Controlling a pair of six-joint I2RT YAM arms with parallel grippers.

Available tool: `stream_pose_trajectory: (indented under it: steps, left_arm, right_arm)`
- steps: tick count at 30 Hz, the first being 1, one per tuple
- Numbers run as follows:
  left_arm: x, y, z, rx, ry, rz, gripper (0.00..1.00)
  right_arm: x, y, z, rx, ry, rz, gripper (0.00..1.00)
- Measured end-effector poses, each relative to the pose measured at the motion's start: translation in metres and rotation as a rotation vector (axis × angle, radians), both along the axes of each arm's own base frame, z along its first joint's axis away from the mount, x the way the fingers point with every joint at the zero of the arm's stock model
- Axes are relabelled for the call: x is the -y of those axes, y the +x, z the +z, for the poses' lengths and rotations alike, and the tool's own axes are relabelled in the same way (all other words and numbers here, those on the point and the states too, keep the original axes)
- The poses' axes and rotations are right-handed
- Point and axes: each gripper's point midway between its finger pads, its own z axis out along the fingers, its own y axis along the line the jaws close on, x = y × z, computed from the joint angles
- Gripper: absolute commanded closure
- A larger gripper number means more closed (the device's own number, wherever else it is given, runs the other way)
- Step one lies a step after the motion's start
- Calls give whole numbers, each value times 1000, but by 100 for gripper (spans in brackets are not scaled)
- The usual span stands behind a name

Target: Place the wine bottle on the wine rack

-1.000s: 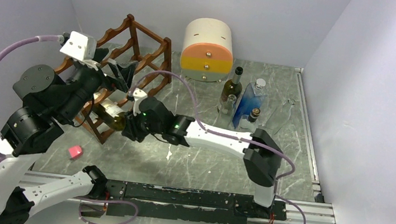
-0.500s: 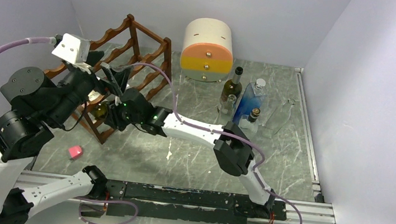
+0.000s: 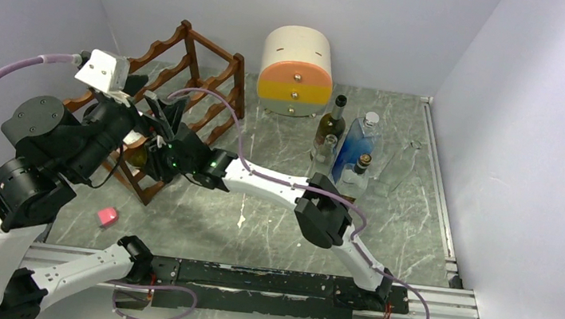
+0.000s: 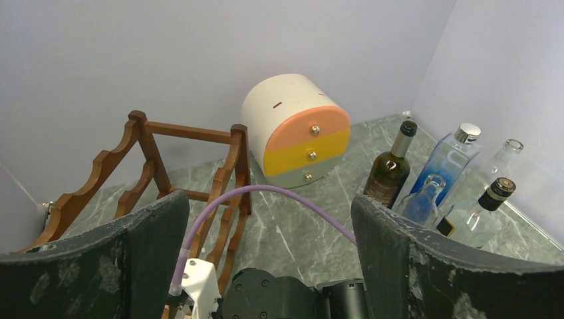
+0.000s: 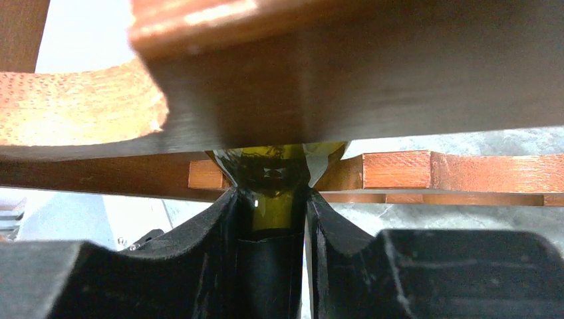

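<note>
The wine rack, a reddish-brown wooden frame with scalloped rails, stands at the far left; it also shows in the left wrist view. My right gripper reaches into its lower front and is shut on the neck of the green wine bottle. The bottle's shoulder lies under a rack rail, and its body is mostly hidden in the top view. My left gripper hovers open just above the right wrist, with nothing between its fingers.
A cream-and-orange drawer box stands at the back. Several upright bottles cluster at the right of centre. A small pink object lies near the front left. Walls close in on the left, the back and the right.
My right arm has pushed the bottle leftward, deeper into the rack. The left arm drew back slightly to the left and stayed open.
</note>
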Motion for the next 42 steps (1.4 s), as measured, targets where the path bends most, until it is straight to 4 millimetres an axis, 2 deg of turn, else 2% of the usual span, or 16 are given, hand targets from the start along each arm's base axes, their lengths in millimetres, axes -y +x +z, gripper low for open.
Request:
stream_pose_trajectory:
  steps: [6,11,14,18,22,26,30,34,38,42]
  left_arm:
    - [0,0,0,0,0,0,5]
    - [0,-1,0,0,0,0,5]
    - [-2,-2,1,3,-3,0,5]
    - [-4,-4,2,9,-7,0,5]
    - [-4,-5,2,8,-7,0,5]
    - [-4,-5,2,11,1,1,5]
    - [-5,-4,1,16,16,2,5]
    - [-4,-4,1,17,23,0,5]
    - [-2,-4,1,20,30,-11,5]
    - [-2,-5,1,24,35,-17,5]
  right_arm:
    - [-2,2,4,2,18,-11,52]
    - [-8,7,17,17,75,-24,35]
    - [-12,8,23,22,115,-28,33]
    - [-11,8,18,17,123,-31,30]
    - [-6,5,17,14,128,-30,22]
    - [7,0,32,25,144,-30,20]
    - [20,-2,62,54,183,-41,21]
    - [40,-7,82,68,207,-55,22]
    - [54,-12,81,59,183,-58,24]
    - [60,-20,59,25,127,-28,26]
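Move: The right hand holds the wine bottle by its neck; the bottle's middle lies about 9 cm left, 3 cm ahead and 3 cm below. The wine rack's middle is some 12 cm ahead and 4 cm left, about level, and the pink block about 15 cm back, 15 cm left and 14 cm below. From the left hand the bottle is roughly 15 cm left, 5 cm ahead and 36 cm below. Right fingers open off the bottle's neck, then withdraw about 6 cm right, rising some 8 cm and dipping slightly. ##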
